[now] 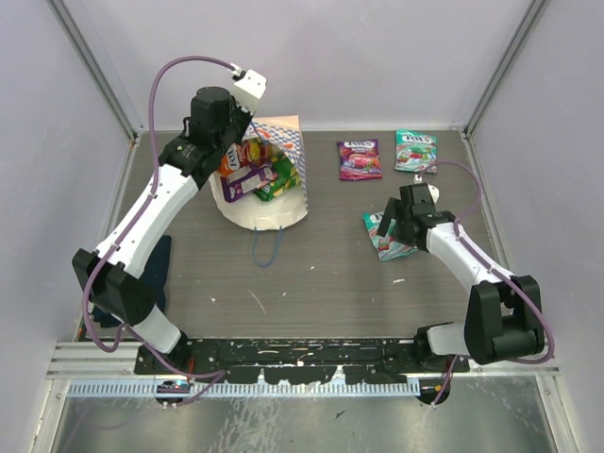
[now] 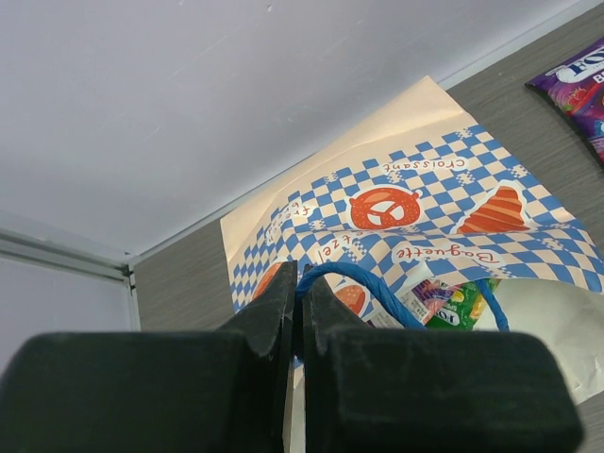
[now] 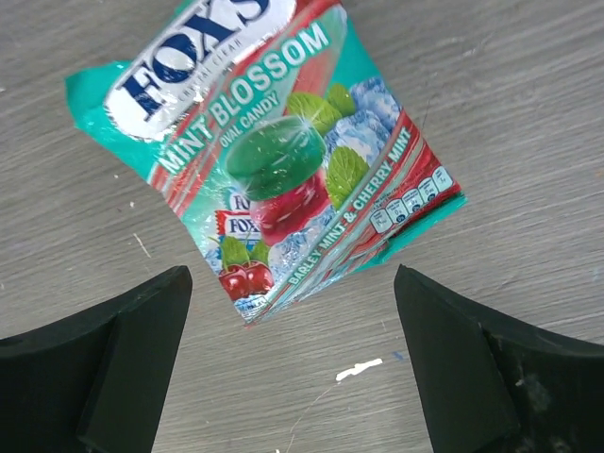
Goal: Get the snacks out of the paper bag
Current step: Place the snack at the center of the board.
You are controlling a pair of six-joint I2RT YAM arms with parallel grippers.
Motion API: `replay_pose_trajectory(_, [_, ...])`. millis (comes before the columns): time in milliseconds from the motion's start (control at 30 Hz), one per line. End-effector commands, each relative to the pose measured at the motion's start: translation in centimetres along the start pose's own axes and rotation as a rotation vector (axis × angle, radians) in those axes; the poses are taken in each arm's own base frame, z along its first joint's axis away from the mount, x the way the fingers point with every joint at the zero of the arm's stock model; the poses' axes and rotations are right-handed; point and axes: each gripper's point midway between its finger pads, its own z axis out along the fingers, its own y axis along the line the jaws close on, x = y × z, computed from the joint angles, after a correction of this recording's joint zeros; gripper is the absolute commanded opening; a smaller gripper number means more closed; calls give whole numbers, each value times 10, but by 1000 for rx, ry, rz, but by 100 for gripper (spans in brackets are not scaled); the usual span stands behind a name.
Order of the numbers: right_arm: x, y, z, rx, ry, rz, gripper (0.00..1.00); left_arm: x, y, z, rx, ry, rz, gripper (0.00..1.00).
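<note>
The paper bag (image 1: 281,193) lies on its side at the back left, its mouth showing several snacks (image 1: 250,170) in purple, orange and green. My left gripper (image 1: 247,132) is shut on the bag's upper blue cord handle (image 2: 377,281), its tips (image 2: 300,278) pinching the cord above the checkered paper bag (image 2: 425,203). Packets (image 2: 442,300) show inside. A teal mint packet (image 3: 283,160) lies flat on the table, and my right gripper (image 3: 293,302) hangs open just above its lower corner, not touching it. From above, that packet (image 1: 385,241) sits under the right gripper (image 1: 392,225).
A purple packet (image 1: 360,159) and a teal packet (image 1: 415,151) lie on the table at the back right. The bag's other blue handle (image 1: 267,247) trails toward the front. A dark blue cloth (image 1: 156,274) lies under the left arm. Walls enclose the table.
</note>
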Motion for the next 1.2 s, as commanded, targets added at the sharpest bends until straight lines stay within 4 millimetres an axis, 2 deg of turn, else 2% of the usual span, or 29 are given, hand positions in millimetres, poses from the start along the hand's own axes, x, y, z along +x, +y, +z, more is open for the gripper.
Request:
replay_pose_trajectory(0, [-8,2,15,-33,-21,86,89,-43,22,-24,-41,-139,-40,5])
replay_pose_trajectory(200, [-13,-4,43,-51,4,186,74,-44,22,-24,-41,-140,-38,5])
replay_pose_trajectory(333, [-16,-10,67,-56,34,258,71,-45,22,-24,-39,-143,-39,5])
replay_pose_trajectory(500, [-29,-41,94,39,19,402,64,-44,21,-24,-36,-140,-39,5])
replay_pose_trajectory(633, [-45,-69,105,82,-1,587,55,-43,20,-24,-32,-139,-43,5])
replay_pose_trajectory(733, [-59,-81,112,131,13,639,55,-45,18,-23,-22,-144,-46,5])
replay_pose_trajectory(967, [-88,-94,124,251,28,618,55,-45,18,-24,-17,-145,-48,5])
replay_pose_trajectory(1167, [-110,-95,120,255,-10,611,57,-45,17,-25,-16,-144,-49,5])
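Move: Just ahead of the wide-open right fingers lies the teal snack bag, its middle about 4 cm forward, level sideways and some 6 cm below. The purple bag lies about 24 cm ahead and 7 cm to this hand's left; the upper teal bag is roughly 26 cm ahead and 7 cm to its right, both equally low. From the left hand, the snack is some 37 cm to the right, 12 cm back and 35 cm down. Sinking about 5 cm while the fingers narrow to roughly half open, the right hand takes the snack bag by its near part, then sweeps it low over the board, forward and to the right in equal measure, nearly 13 cm each way overall, towards the spot just short of the upper teal bag. The wrist swings some 35 degrees clockwise as it goes, and the fingertips are still on the packet at the end. ##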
